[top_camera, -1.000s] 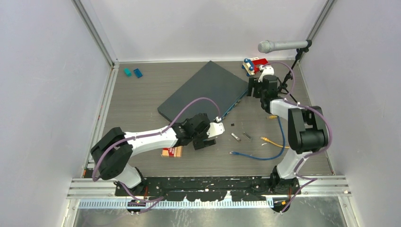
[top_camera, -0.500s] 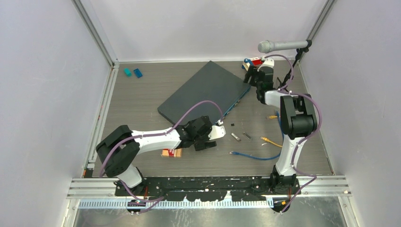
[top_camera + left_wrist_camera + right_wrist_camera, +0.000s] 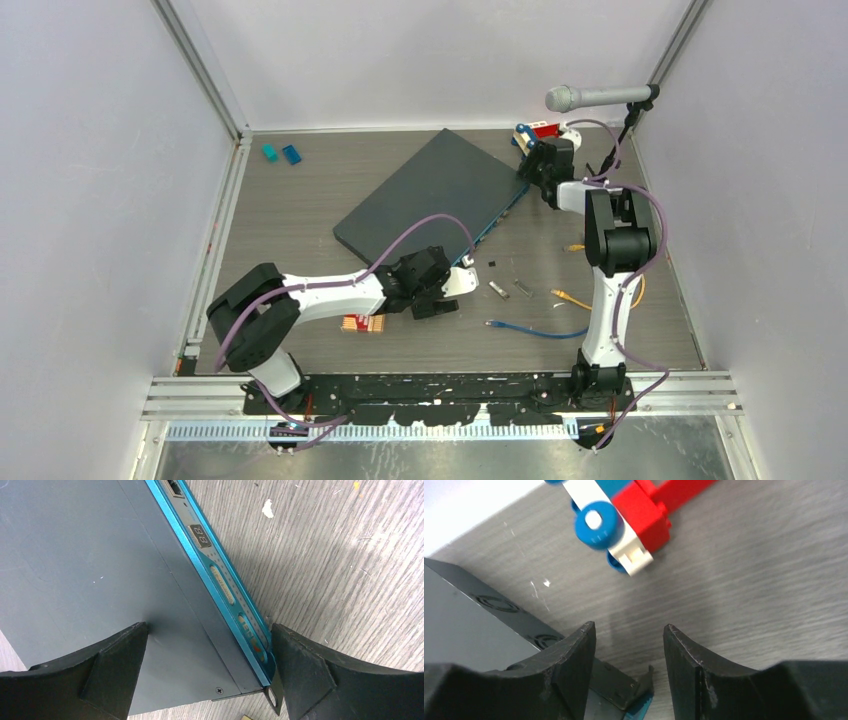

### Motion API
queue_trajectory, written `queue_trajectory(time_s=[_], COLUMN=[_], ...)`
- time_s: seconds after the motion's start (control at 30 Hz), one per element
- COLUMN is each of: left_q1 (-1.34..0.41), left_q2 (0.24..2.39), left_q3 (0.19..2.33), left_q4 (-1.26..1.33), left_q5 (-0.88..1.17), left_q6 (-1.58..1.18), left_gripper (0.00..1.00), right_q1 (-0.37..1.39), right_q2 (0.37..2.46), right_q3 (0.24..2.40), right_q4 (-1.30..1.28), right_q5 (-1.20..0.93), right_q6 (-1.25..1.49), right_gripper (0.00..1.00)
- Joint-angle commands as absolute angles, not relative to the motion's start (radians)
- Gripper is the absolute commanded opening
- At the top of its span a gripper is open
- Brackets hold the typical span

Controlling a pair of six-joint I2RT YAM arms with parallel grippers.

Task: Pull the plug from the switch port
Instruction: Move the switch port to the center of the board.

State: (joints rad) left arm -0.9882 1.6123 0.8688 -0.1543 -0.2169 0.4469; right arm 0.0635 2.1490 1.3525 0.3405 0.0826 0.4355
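Observation:
The switch point(image 3: 435, 190), a wide slate-grey box with a teal front edge point(image 3: 220, 585), lies slantwise mid-table. My left gripper point(image 3: 462, 274) point(image 3: 208, 626) is open astride its near right corner: one finger point(image 3: 112, 672) is over the grey top, the other point(image 3: 312, 675) is beside the teal front and its mounting ear. My right gripper point(image 3: 528, 172) point(image 3: 629, 626) is open at the far right corner, whose black ear point(image 3: 624, 682) sits between the fingers with gaps on both sides. One socket point(image 3: 175, 486) shows empty. No plug in a port is visible.
A red, white and blue toy point(image 3: 537, 132) point(image 3: 624, 525) lies just beyond the right gripper. A microphone point(image 3: 590, 97) on a stand hangs above the far right. A blue cable point(image 3: 545, 332), a yellow-tipped cable point(image 3: 572, 297), small metal pieces point(image 3: 508, 288) and a red-yellow card point(image 3: 363, 322) lie on the near table. Teal blocks point(image 3: 280, 153) are far left.
My right arm has reached farther back and its gripper has come down at the switch's far right corner, jaws narrowing. My left gripper stayed at the near corner.

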Motion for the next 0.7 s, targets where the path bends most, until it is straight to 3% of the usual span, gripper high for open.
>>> queue_trajectory(time_s=[0.0,0.37,0.67], left_q1=[-0.969,-0.945,-0.894], left_q2=[1.635,1.599,1.515], left_q3=[0.872,0.816,0.753], left_q4=[-0.201,-0.206,-0.241], left_q5=[-0.318,-0.358,-0.352], left_q6=[0.492,0.518,0.503], left_gripper=[0.94,0.94,0.94], right_q1=[0.055,0.064,0.161], right_q2=[2.160,2.138,2.111], right_q3=[1.410,1.393,1.371], right_q4=[0.275,0.211,0.177], right_q5=[0.018,-0.209,-0.273], right_q6=[0.518,0.583,0.565], right_gripper=[0.54,0.32,0.24])
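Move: The left hand already straddles the switch port's front edge near its near corner; the switch's middle lies about 21 cm straight ahead and 2 cm lower, the match pack roughly 8 cm back and 14 cm left. From the right hand, the switch's far front corner is some 2 cm back, 1 cm left and 3 cm below, its middle about 9 cm back and 26 cm left; the toy truck stands 11 cm ahead, 1 cm right. Straddling the front edge, left hand pushes about 2 cm left; right narrows at the far corner, easing left and down. ##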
